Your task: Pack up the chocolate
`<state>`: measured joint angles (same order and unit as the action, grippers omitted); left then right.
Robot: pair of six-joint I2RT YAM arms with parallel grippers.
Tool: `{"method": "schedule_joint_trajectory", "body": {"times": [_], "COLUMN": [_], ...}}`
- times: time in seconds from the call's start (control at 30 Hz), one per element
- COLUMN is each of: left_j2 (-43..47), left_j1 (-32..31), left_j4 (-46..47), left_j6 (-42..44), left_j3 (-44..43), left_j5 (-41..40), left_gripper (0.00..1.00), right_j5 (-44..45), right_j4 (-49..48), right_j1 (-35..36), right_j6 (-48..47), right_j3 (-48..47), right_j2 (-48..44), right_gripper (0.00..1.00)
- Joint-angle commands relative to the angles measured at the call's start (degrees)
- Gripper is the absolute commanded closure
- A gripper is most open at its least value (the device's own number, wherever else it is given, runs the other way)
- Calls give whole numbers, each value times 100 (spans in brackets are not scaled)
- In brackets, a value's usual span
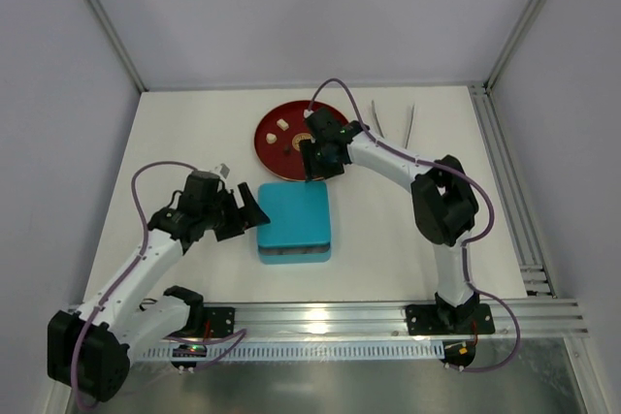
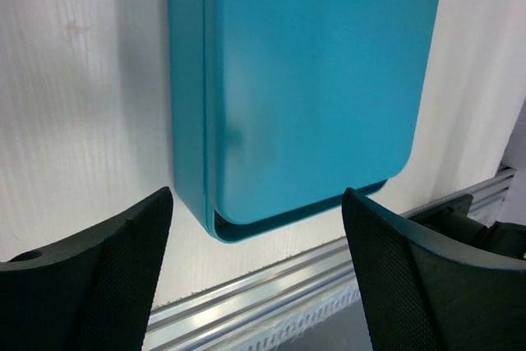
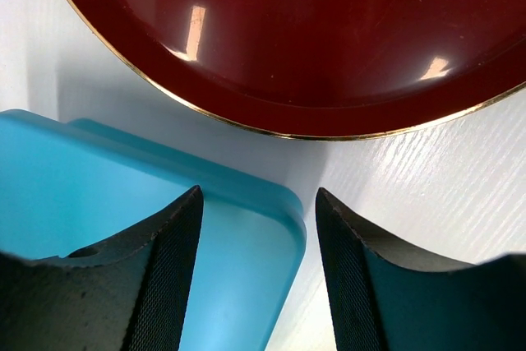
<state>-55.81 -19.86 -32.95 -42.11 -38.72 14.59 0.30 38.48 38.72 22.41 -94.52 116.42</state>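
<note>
Small chocolate pieces lie on a dark red plate (image 1: 281, 110): a cream-white one (image 1: 281, 124), another pale one (image 1: 271, 140) and a dark brown one (image 1: 292, 150). In front of the plate sits a turquoise box (image 1: 294, 220) with its lid askew. My right gripper (image 1: 320, 170) hangs open over the gap between the plate's near rim (image 3: 329, 39) and the box's far corner (image 3: 123, 203), with nothing between its fingers (image 3: 177, 269). My left gripper (image 1: 254, 208) stands open at the box's left side. The left wrist view shows the box lid (image 2: 304, 80) beyond its empty fingers (image 2: 123, 269).
Two pairs of metal tweezers (image 1: 376, 118) (image 1: 409, 123) lie at the back right of the white table. A small grey part is fixed to the left gripper. An aluminium rail (image 1: 369, 315) runs along the near edge.
</note>
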Motion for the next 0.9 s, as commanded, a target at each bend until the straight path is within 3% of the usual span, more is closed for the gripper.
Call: {"method": "schedule_joint_trajectory", "body": {"times": [0.0, 0.27, 0.5, 0.87], "left_j2": [430, 1002, 1274, 1310], "left_j1": [-62, -308, -607, -712], "left_j4": [8, -19, 96, -115], "left_j6": [-253, -1255, -2160, -2609], "left_j3": [250, 883, 1042, 1358], "left_j5": [368, 563, 115, 281], "left_gripper": [20, 33, 40, 57], "right_j5": [41, 41, -170, -214], "right_j4": [98, 134, 55, -7], "right_j1": [-5, -13, -14, -14], "right_j6": [-176, -273, -264, -308], "right_j3": [-251, -427, -427, -462], "right_j2": [91, 223, 258, 258], "right_gripper": [41, 41, 41, 41]}}
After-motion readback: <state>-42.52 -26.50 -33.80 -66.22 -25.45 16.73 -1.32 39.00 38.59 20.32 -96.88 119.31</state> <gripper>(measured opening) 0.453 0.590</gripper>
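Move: The lid's near left corner lies about 4 cm back from the left hand, 2 cm to its right and some 6 cm below it; the lid's middle is roughly 3 cm ahead and 10 cm right, with the box directly under it. The red plate stands about 21 cm ahead of that hand and 11 cm right. From the right hand, the lid's far right corner is 2 cm right and 2 cm below, and the plate's middle 9 cm ahead and 3 cm left. Backwards along the lid's left side, the left hand draws about 6 cm towards the lid's near left corner, edging right and ending some 3 cm lower, while its wrist turns about 20 degrees and tips the fingers further down; they close from wide open to about half, on nothing. The right hand, still half open, sinks about 1 cm at the far right corner, seeming to press on the lid. ##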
